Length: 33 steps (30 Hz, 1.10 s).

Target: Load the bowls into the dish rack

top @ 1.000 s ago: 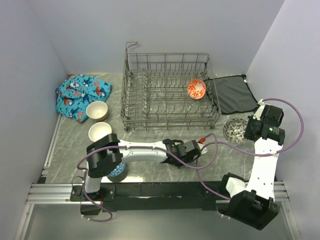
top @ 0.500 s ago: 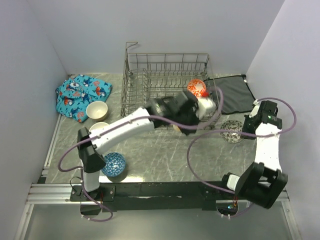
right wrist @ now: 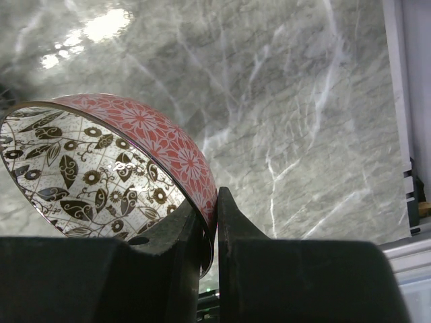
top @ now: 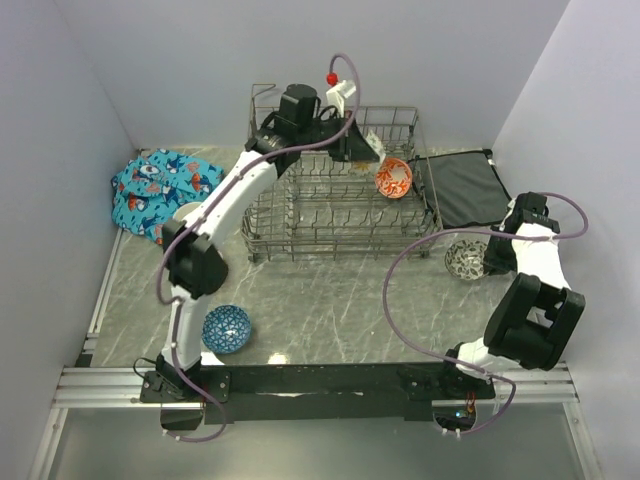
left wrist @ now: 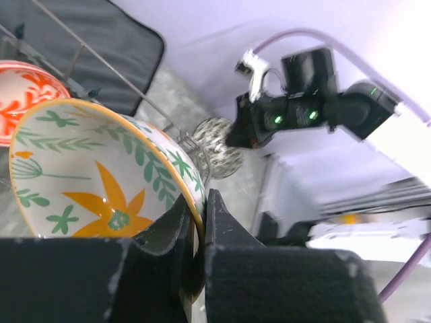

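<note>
My left gripper is shut on the rim of the cream bowl with orange leaves. It holds the bowl tilted above the back right part of the dish rack. In the top view this gripper hangs just left of the orange-red bowl, which stands in the rack. My right gripper is shut on the rim of a bowl that is red patterned outside and black-and-white inside. That bowl is low over the table, right of the rack. A blue bowl sits at the front left.
A plain cream bowl sits left of the rack, partly behind my left arm. A blue printed cloth lies at the far left. A flat dark mat lies right of the rack. Walls close in on both sides.
My left arm has swung from the front of the table up over the back of the rack, carrying its bowl. The right arm has folded back, and its bowl has moved only slightly.
</note>
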Available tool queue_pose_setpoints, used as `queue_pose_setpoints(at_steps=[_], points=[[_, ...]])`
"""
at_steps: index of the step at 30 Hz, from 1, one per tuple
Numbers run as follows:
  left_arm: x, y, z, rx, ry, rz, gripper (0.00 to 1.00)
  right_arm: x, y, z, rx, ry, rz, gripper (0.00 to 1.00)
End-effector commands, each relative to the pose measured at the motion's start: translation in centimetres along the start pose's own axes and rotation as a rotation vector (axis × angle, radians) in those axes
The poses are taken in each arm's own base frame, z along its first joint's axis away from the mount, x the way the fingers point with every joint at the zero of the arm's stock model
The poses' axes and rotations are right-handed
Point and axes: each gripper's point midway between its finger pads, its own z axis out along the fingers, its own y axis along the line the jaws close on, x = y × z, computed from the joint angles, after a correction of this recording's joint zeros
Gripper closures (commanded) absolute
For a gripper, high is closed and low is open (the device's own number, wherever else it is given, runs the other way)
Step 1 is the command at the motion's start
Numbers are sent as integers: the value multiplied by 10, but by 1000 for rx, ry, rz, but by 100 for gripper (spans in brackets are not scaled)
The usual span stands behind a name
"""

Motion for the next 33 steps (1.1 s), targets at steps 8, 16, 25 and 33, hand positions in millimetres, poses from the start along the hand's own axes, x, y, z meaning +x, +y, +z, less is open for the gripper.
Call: queue_pose_setpoints(at_steps=[8, 16, 25, 33], points=[[-21, 15, 27, 354, -31, -116, 99, -29, 0, 0, 19, -53, -1, 100], [-17, 76, 55, 272, -110, -139, 99, -12, 0, 5, 26, -21, 0, 100], [-30, 114, 82, 131, -270, -193, 99, 1, -1, 5, 29, -1, -10, 100], [-32, 130, 95, 97, -350, -223, 99, 5, -7, 5, 61, 16, -22, 100]])
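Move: The left gripper holds the flower bowl high over the rack. The free slots it is taken to lie about 14 cm ahead, 7 cm to the right and 24 cm below. The orange bowl stands roughly 5 cm to the right of that place, level with it. The dark mat is some 17 cm ahead, 28 cm right and 35 cm down. From the right gripper those slots lie about 22 cm ahead, 28 cm left and slightly higher. Bring the left gripper forward and down together, about 13 cm each way and some 5 cm to the right, towards the slots left of the orange bowl. Keep the flower bowl pinched by its rim while the wrist rolls some 20 degrees and the fingers level out. With the right, keep hold of the brown-patterned bowl and let it sink about 2 cm over the counter. ##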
